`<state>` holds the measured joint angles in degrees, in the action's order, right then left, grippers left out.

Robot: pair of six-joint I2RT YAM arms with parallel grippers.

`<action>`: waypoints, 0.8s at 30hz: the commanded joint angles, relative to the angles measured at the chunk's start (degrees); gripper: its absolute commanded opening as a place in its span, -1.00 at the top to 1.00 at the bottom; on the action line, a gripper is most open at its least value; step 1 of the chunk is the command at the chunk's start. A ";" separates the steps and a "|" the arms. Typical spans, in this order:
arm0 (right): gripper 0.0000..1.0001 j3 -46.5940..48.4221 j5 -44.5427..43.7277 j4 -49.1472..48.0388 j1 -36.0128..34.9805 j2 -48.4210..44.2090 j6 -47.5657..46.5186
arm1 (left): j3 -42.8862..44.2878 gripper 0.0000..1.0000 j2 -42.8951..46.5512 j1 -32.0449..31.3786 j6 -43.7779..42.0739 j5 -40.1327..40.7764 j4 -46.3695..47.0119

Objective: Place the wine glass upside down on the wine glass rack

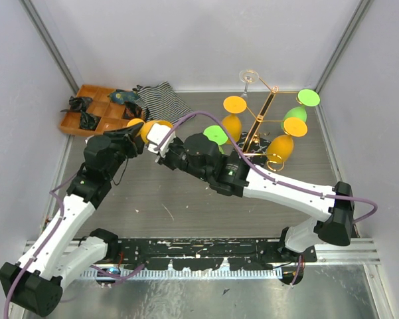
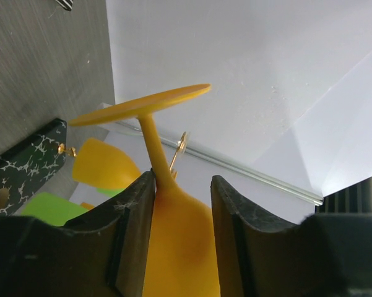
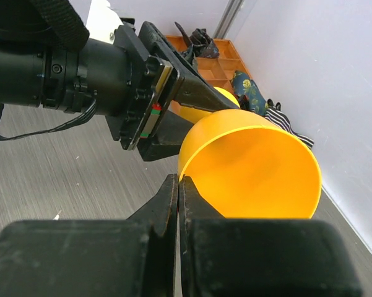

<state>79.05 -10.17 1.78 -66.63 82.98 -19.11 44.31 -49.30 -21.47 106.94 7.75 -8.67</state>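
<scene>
An orange wine glass (image 1: pixel 151 129) is held in the air left of the wine glass rack (image 1: pixel 260 119), a gold wire stand on a black speckled base. My left gripper (image 1: pixel 134 133) is closing on the glass's bowl (image 2: pixel 173 247) near the stem, with the round foot pointing away. My right gripper (image 3: pixel 178 182) is shut on the rim of the open bowl (image 3: pixel 254 167). The left gripper (image 3: pixel 173 99) shows behind the bowl in the right wrist view. Several orange and green glasses hang upside down on the rack. Its base (image 2: pixel 25 164) shows in the left wrist view.
An orange compartment tray (image 1: pixel 96 109) with dark items sits at the back left, a striped cloth (image 1: pixel 162 100) beside it. A clear glass (image 1: pixel 247 80) hangs at the back of the rack. Walls close in the table on three sides.
</scene>
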 commanded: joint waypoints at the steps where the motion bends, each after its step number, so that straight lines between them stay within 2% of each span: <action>1: 0.99 2.06 1.13 -3.89 0.09 0.22 0.74 | -0.88 0.09 -0.32 0.20 0.81 -0.67 3.46; 17: 0.99 0.23 2.78 -7.92 0.09 -0.78 0.62 | -2.54 0.49 -3.88 0.15 3.32 -1.73 7.62; 24: 0.98 -0.04 2.43 -8.16 0.07 -1.07 0.13 | -2.74 0.86 -4.84 0.20 3.50 -1.52 9.50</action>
<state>78.06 -9.96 -0.27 -65.89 83.77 -19.27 42.59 -53.56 -21.39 111.13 6.90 -2.20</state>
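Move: Just about 2 cm ahead of the half-open left fingers, 1 cm to their left and 1 cm lower, is the stem of the orange wine glass. The right hand already grips that glass by its rim; from that hand the stem is some 8 cm ahead, 4 cm left and 1 cm up. The hanging green glass is about 18 cm right of the left hand, 2 cm back and 7 cm lower; the hanging orange glass is 24 cm right, 4 cm ahead, 8 cm lower. Closing from half open to nearly shut, the left fingers pinch the orange glass's stem between bowl and foot while the left hand creeps about 2 cm forward, easing slightly right and down with a roll of some 5 degrees. The right hand stays practically in place and keeps its shut fingers on the rim. ##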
